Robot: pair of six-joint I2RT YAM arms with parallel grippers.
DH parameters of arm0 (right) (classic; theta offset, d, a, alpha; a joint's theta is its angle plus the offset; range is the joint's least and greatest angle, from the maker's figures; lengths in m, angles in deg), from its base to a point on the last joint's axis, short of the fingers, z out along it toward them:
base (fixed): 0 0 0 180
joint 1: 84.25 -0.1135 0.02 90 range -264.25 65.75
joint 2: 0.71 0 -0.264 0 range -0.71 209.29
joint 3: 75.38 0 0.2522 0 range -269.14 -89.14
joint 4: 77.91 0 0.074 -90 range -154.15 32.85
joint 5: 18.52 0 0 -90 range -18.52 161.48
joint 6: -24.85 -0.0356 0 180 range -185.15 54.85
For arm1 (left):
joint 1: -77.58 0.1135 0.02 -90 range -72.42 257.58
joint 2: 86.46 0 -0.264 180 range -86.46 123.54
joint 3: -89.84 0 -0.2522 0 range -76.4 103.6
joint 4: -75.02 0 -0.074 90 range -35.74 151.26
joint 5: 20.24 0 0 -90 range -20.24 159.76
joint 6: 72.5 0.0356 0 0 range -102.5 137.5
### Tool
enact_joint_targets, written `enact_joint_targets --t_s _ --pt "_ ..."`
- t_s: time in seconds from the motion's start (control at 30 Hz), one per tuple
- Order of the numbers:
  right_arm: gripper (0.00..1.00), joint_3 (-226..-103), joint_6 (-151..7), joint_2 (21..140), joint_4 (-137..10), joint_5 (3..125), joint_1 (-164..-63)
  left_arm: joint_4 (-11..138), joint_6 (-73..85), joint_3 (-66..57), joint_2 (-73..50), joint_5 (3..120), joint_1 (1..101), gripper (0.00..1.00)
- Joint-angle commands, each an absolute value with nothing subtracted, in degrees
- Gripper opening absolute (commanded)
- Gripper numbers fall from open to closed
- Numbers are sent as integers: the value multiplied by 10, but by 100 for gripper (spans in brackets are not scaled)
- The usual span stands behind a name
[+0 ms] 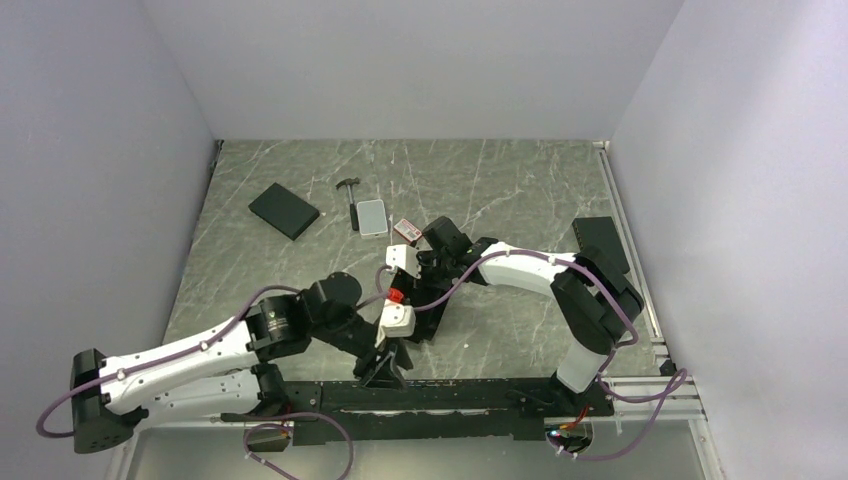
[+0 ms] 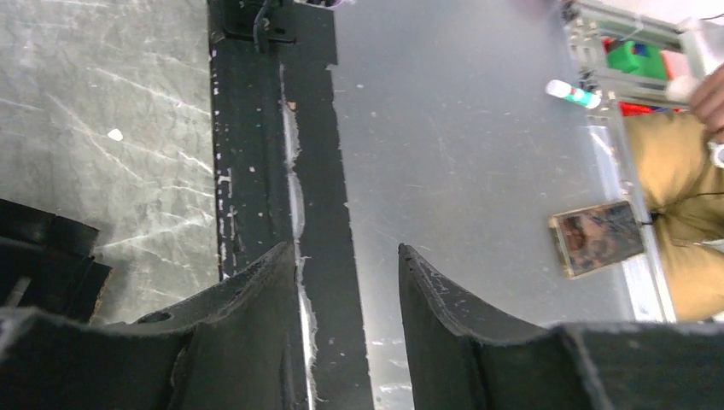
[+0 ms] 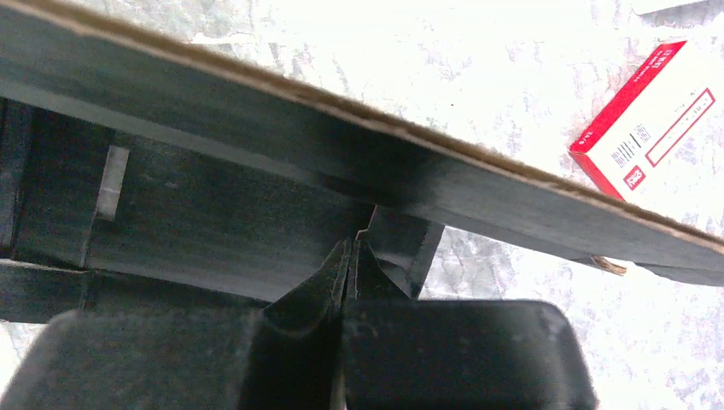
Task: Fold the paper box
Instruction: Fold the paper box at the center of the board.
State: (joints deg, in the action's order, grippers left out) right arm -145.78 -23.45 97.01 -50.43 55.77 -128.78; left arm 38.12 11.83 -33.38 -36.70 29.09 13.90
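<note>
The paper box [image 1: 428, 318] is black cardboard lying at the table's centre, mostly covered by both wrists. In the right wrist view one of its panels [image 3: 256, 137] crosses the frame slantwise, brown edge up. My right gripper [image 3: 350, 256] is shut, its tips against the box's inner wall next to a small tab [image 3: 401, 248]; I see nothing between the fingers. My left gripper [image 2: 346, 256] is open and holds nothing. It points at the black rail on the near edge, and a corner of the box [image 2: 43, 256] lies to its left. In the top view it [image 1: 385, 372] sits just in front of the box.
A black slab [image 1: 284, 210], a small hammer-like tool [image 1: 350, 190], a silver-grey case [image 1: 372, 216] and a red-and-white carton [image 1: 405, 229] lie behind the box. Another black slab [image 1: 600, 240] lies at the right. The black rail [image 2: 256, 154] runs along the near edge.
</note>
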Motion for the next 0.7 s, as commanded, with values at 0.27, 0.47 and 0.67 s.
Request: enact_joint_targets --t_s 0.27,0.47,0.67 --pt "0 -1479 -256 985 -477 539 -1284 604 140 -416 -319 708 -24 53" --pt "0 -1478 -258 984 -476 536 -1284 688 82 -407 -186 878 -54 52" --pt "0 -1478 -259 983 -476 536 -1285 703 27 -379 -82 1013 -55 52"
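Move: From the left hand, high over the table's near edge, the paper box's middle lies about 17 cm ahead, 6 cm to its right and 19 cm below. From the right hand, its shut fingertips already at the box's far part, that middle is some 9 cm back, 7 cm left and 2 cm lower. The red-white carton lies about 11 cm ahead and 10 cm left of the right hand, the white tray roughly 14 cm ahead and 19 cm left, both some 3 cm lower. Down, then increasingly forward and somewhat right, the left hand swoops some 16 cm in all towards the near end of the paper box. Its wrist swings about 30 degrees counter-clockwise so the fingers come to point right, forward and more steeply down, still half open and touching nothing. The right hand keeps its shut fingers at the far part of the box. ##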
